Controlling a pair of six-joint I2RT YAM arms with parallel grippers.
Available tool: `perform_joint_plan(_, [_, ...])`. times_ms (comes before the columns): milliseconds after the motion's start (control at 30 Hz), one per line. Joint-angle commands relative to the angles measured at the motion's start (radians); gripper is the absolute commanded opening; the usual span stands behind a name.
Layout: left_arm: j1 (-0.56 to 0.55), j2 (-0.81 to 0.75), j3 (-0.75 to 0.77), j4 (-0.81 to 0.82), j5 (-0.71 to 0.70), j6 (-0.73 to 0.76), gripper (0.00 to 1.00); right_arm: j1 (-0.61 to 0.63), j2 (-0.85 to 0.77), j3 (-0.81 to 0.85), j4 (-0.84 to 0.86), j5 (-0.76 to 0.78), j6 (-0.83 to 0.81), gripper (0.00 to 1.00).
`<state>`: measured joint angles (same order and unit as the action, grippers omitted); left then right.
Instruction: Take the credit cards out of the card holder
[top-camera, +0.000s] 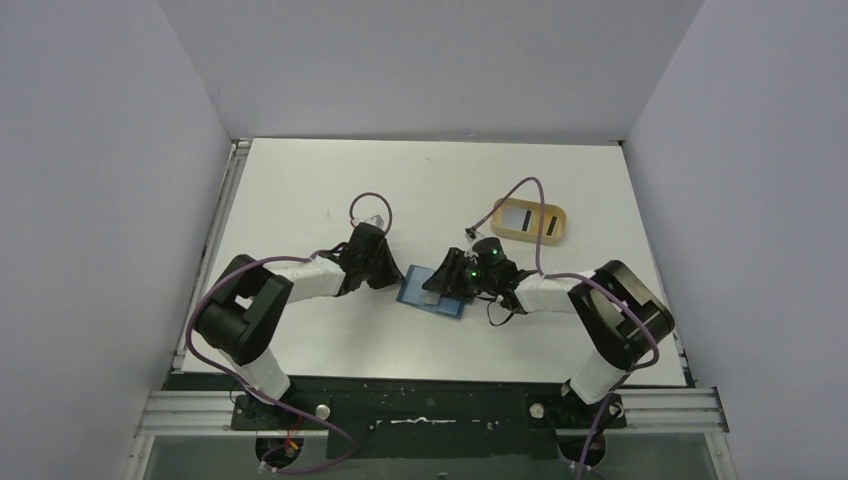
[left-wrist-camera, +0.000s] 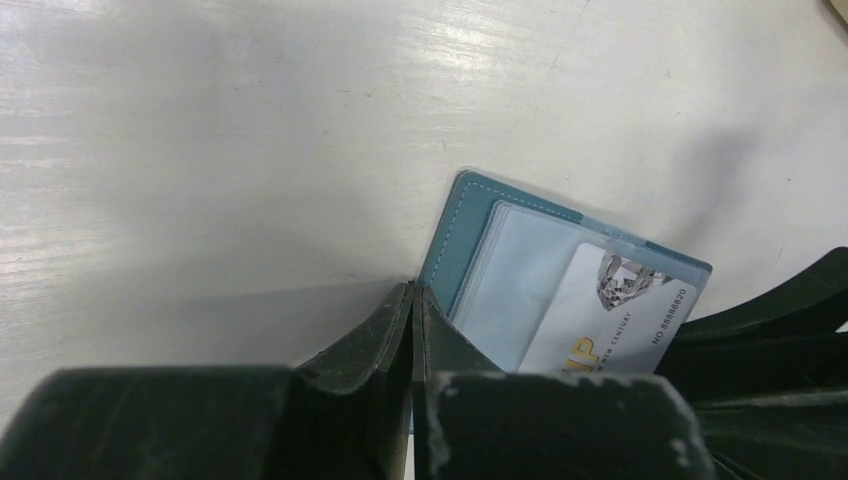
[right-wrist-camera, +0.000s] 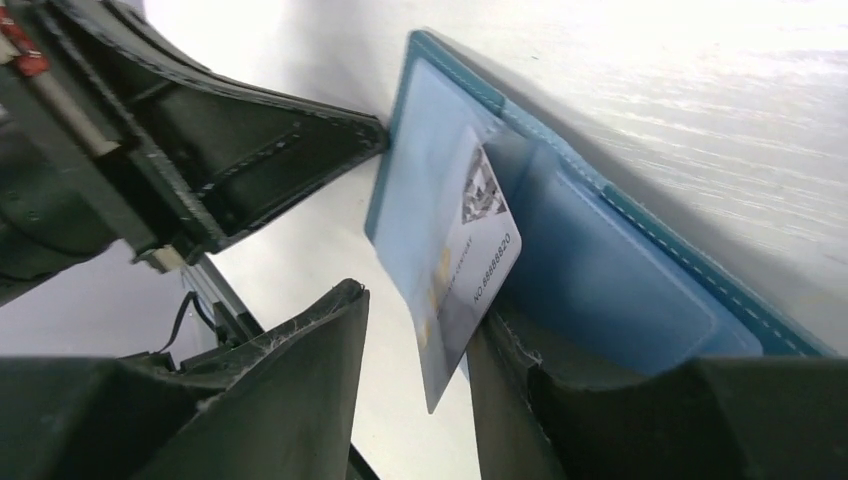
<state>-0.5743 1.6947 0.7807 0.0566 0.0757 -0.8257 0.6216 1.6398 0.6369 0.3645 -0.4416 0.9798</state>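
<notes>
The teal-blue card holder (top-camera: 430, 293) lies open on the white table between my two grippers. A white credit card (right-wrist-camera: 470, 260) with a diamond logo sticks halfway out of its clear pocket (left-wrist-camera: 520, 290). My right gripper (right-wrist-camera: 425, 305) is open and straddles the card's free end: the card leans against the right finger (right-wrist-camera: 520, 370), while a gap separates it from the left finger (right-wrist-camera: 320, 350). My left gripper (left-wrist-camera: 413, 292) is shut, its tips pinching the card holder's (left-wrist-camera: 455, 240) left edge.
A tan rounded tray (top-camera: 500, 209) sits at the back right, holding a pale card with a black stripe (top-camera: 522, 218). The right arm's purple cable (top-camera: 530, 185) loops just over the tray. Grey walls enclose the table on three sides.
</notes>
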Motion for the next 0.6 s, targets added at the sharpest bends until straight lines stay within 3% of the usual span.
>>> perform_joint_plan(0, [0.001, 0.03, -0.02, -0.095, -0.012, 0.033, 0.0, -0.001, 0.015, -0.016, 0.046, 0.032, -0.017, 0.41])
perform_joint_plan(233, [0.001, 0.033, -0.02, -0.098, -0.011, 0.039, 0.0, -0.012, -0.005, -0.03, -0.045, 0.067, -0.065, 0.15])
perform_joint_plan(333, [0.001, 0.033, -0.02, -0.099, -0.011, 0.04, 0.0, -0.015, -0.031, -0.027, -0.095, 0.077, -0.086, 0.1])
perform_joint_plan(567, [0.003, 0.033, -0.017, -0.104, -0.01, 0.045, 0.0, -0.049, -0.126, -0.008, -0.261, 0.053, -0.176, 0.1])
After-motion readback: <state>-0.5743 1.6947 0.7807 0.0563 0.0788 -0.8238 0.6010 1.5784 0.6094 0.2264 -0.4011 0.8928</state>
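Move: The card, partly lifted on its clear sleeve, has its middle only some 2 cm to the left of the right hand, about 1 cm ahead and 2 cm below. The spread card holder's middle lies roughly 1 cm to the left of the right hand, level with it in reach, 4 cm below; the tan tray is about 25 cm to its right and 20 cm ahead. From the left hand, the card is around 8 cm right and 1 cm back. Down about 2 cm and slightly right, the right hand sinks over the holder while its half-open fingers close on the near end of the card and pinch it. It then draws right and rises a little, some 2.5 cm rightward in all, fingers tipping slightly steeper. The left hand stays still, shut fingertips resting on the holder's left edge. ##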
